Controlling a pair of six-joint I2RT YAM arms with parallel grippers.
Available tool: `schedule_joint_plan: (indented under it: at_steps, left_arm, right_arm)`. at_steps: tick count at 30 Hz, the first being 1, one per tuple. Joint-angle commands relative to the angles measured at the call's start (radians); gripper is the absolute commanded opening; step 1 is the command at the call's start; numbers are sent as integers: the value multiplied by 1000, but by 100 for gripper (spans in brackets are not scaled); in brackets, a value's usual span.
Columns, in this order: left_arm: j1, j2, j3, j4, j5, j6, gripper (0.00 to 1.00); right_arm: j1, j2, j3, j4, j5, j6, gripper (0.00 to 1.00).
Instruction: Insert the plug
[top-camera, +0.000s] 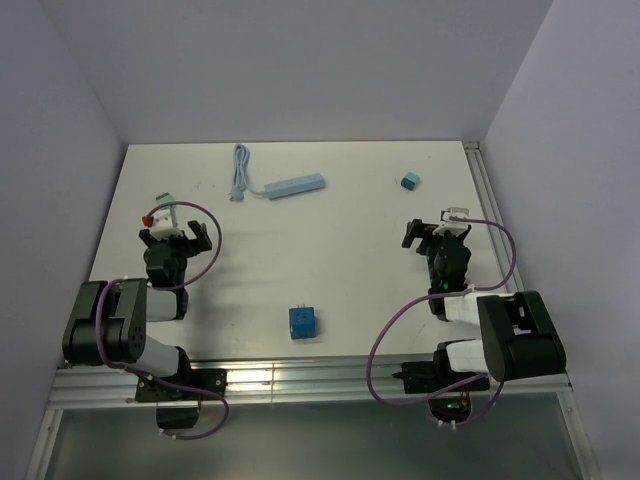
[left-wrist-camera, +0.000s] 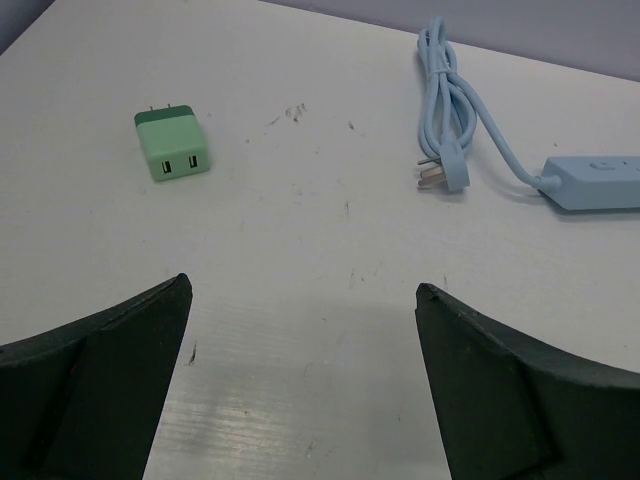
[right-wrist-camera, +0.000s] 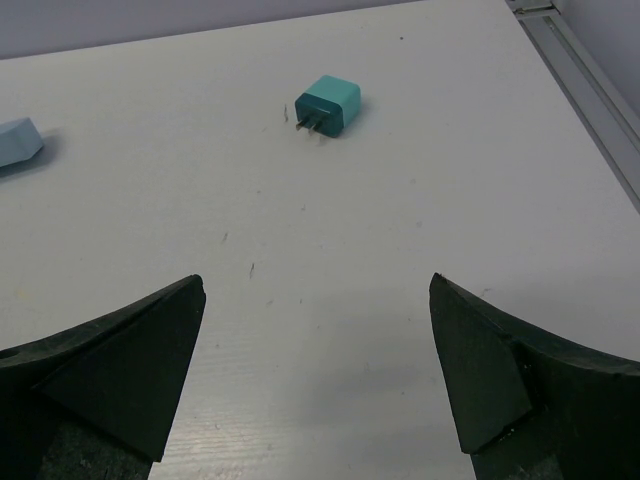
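A light blue power strip (top-camera: 295, 186) lies at the back of the table, its cable (top-camera: 240, 172) coiled to its left. In the left wrist view the strip (left-wrist-camera: 597, 181) is at the right edge, the cable's own pronged end (left-wrist-camera: 445, 176) next to it. A green plug (left-wrist-camera: 172, 146) lies ahead and left of my left gripper (left-wrist-camera: 303, 290), which is open and holds nothing. A teal plug (right-wrist-camera: 328, 104) lies prongs toward me, ahead of my right gripper (right-wrist-camera: 318, 282), also open with nothing in it. Both grippers (top-camera: 176, 232) (top-camera: 438, 228) hover low over the table.
A darker blue plug (top-camera: 302, 322) sits near the table's front edge between the two arms. A metal rail (right-wrist-camera: 585, 90) runs along the table's right side. White walls close in the back and sides. The strip's end (right-wrist-camera: 18, 141) shows at the left of the right wrist view.
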Motion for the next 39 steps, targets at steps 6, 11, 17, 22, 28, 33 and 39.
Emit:
schedule_joint_plan:
  at_steps: [6,11,17,22,28,33,39]
  left_arm:
    - [5,-9,26,40,10,9,99]
    - [-9,-21,-3,116,-16,15,99]
    - [-134,-319,27,-216,-265,18,99]
    - [-226,-467,101,-452,-323,-134,99]
    - [-260,-597,147,-747,-414,-445,99]
    - [-260,-653,255,-1099,-595,-840,99]
    - [-259,-651,390,-1317,-510,-922,99]
  right_arm:
    - [-6,-13,26,60,11,-17,100]
    - [-6,-13,26,62,11,-17,100]
    - [-6,-16,23,65,12,-16,100]
    - [5,-76,50,-30,43,-30,100]
    - [66,-243,-5,-113,152,-42,100]
    - [74,-289,104,-478,308,186,100]
    - [73,-234,421,-1185,595,592,100]
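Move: The left gripper hangs open about 9 cm above the green plug's level, with that plug roughly 22 cm ahead and 11 cm left. The strip's plug is some 25 cm ahead and 13 cm right, the power strip about 28 cm ahead and 32 cm right. From the right gripper, the teal plug lies nearly straight ahead, about 32 cm out and 10 cm below; the power strip is 29 cm ahead and 38 cm left. Raise the open left gripper about 10 cm off the bare table and ease it back, away from the green plug, tipping its nose up briefly; then roll its left side down nearly 40 degrees while turning it counter-clockwise. Start the right gripper later: lift it a few centimetres, then swing it right, turning clockwise with its left side rising. Keep both wide open, touching nothing. ##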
